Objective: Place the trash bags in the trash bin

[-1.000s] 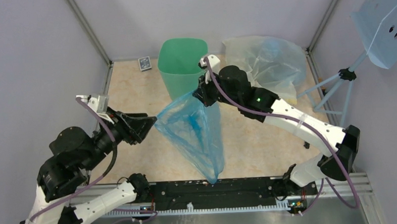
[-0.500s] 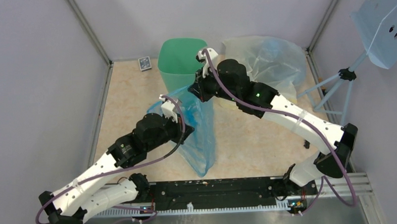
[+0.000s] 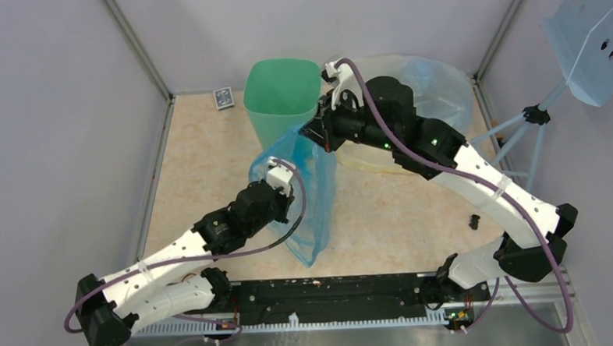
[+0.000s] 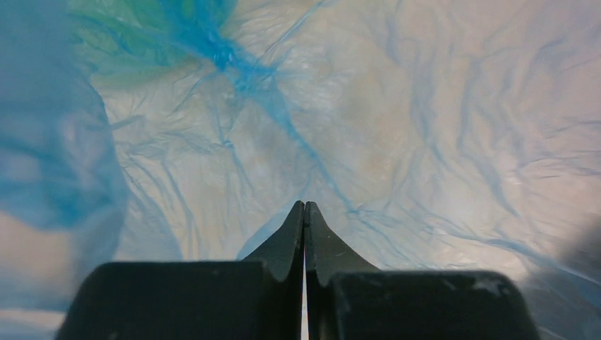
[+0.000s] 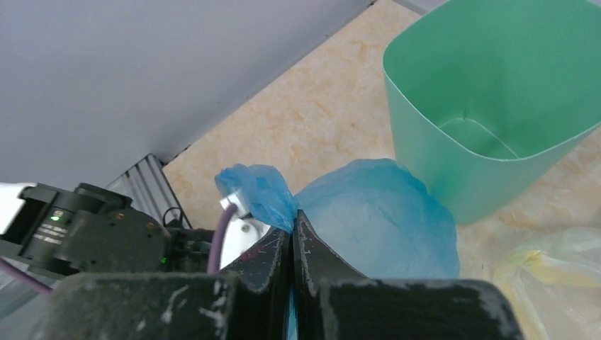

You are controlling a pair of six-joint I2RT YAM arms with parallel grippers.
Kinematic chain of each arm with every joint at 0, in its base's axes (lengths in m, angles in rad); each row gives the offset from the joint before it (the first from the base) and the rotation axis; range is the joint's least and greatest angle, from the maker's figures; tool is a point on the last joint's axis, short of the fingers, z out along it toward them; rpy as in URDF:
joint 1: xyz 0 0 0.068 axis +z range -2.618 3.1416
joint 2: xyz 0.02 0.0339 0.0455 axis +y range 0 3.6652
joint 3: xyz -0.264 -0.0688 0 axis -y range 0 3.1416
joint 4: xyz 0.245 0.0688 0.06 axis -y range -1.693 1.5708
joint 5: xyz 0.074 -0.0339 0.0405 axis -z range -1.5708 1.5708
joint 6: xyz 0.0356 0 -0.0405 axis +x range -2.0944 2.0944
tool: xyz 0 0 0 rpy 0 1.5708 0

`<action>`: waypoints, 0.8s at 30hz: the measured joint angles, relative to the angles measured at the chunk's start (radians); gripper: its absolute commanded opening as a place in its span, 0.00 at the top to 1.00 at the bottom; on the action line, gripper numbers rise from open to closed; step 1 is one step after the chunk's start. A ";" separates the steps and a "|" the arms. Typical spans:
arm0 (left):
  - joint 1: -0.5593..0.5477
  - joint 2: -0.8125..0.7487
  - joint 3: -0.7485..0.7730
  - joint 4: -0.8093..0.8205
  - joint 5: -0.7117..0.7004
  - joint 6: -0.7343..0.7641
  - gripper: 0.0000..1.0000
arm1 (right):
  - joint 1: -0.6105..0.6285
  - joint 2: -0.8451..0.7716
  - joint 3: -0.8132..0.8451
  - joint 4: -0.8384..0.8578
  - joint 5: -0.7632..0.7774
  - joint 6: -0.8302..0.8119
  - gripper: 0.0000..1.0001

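Observation:
A light blue trash bag [image 3: 311, 212] hangs over the floor just in front of the green trash bin [image 3: 282, 92]. My right gripper [image 3: 318, 134] is shut on the bag's bunched top, and blue film shows between its jaws [image 5: 292, 216]. The bin [image 5: 496, 106] stands open and empty beyond them. My left gripper [image 4: 305, 205] is shut, with nothing visible between its tips and crinkled blue film [image 4: 397, 127] filling the view ahead. From above, the left gripper [image 3: 294, 195] is pressed into the bag's left side. More trash bags [image 3: 428, 90], pale yellowish and blue, lie heaped at the back right.
A small dark card box [image 3: 223, 97] lies left of the bin by the back wall. A light blue perforated panel [image 3: 594, 36] on a stand rises at the right. A small black piece [image 3: 474, 222] lies on the floor. A pale yellowish bag [image 5: 553, 269] lies under the right wrist.
My left arm swung in from the left, and its gripper shut and pushed into the blue bag's side. The right gripper lifted the bag's top slightly toward the bin.

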 measured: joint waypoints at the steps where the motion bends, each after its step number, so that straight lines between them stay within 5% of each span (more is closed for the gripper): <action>1: -0.012 0.008 0.000 0.000 -0.019 0.013 1.00 | 0.000 0.000 0.019 -0.008 -0.009 0.000 1.00; 9: -0.124 0.102 0.058 0.058 -0.125 0.135 1.00 | 0.000 0.005 0.121 -0.051 -0.095 0.009 1.00; 24: -0.130 0.401 0.243 0.439 -0.120 0.255 1.00 | 0.002 0.009 0.280 -0.179 -0.151 0.034 1.00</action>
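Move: The left hand, fingers shut, is already inside the hanging blue bag, whose middle lies about 4 cm to its right and 2 cm ahead, at roughly its own height; the green bin stands some 28 cm ahead, about level sideways, its middle 4 cm lower. From the right hand, pinching the rim, the bin is about 26 cm ahead, 5 cm left and 27 cm below; the clear bag lies 28 cm ahead, 32 cm right and 36 cm down. Still shut inside the blue bag, the left fingers push its film along to the right by about 11 cm, soon also rising and reaching forward, while the wrist tips up some 20 degrees. The right hand keeps its pinch on the rim, lifting it about 8 cm and drawing it back towards the base by around half as much. ##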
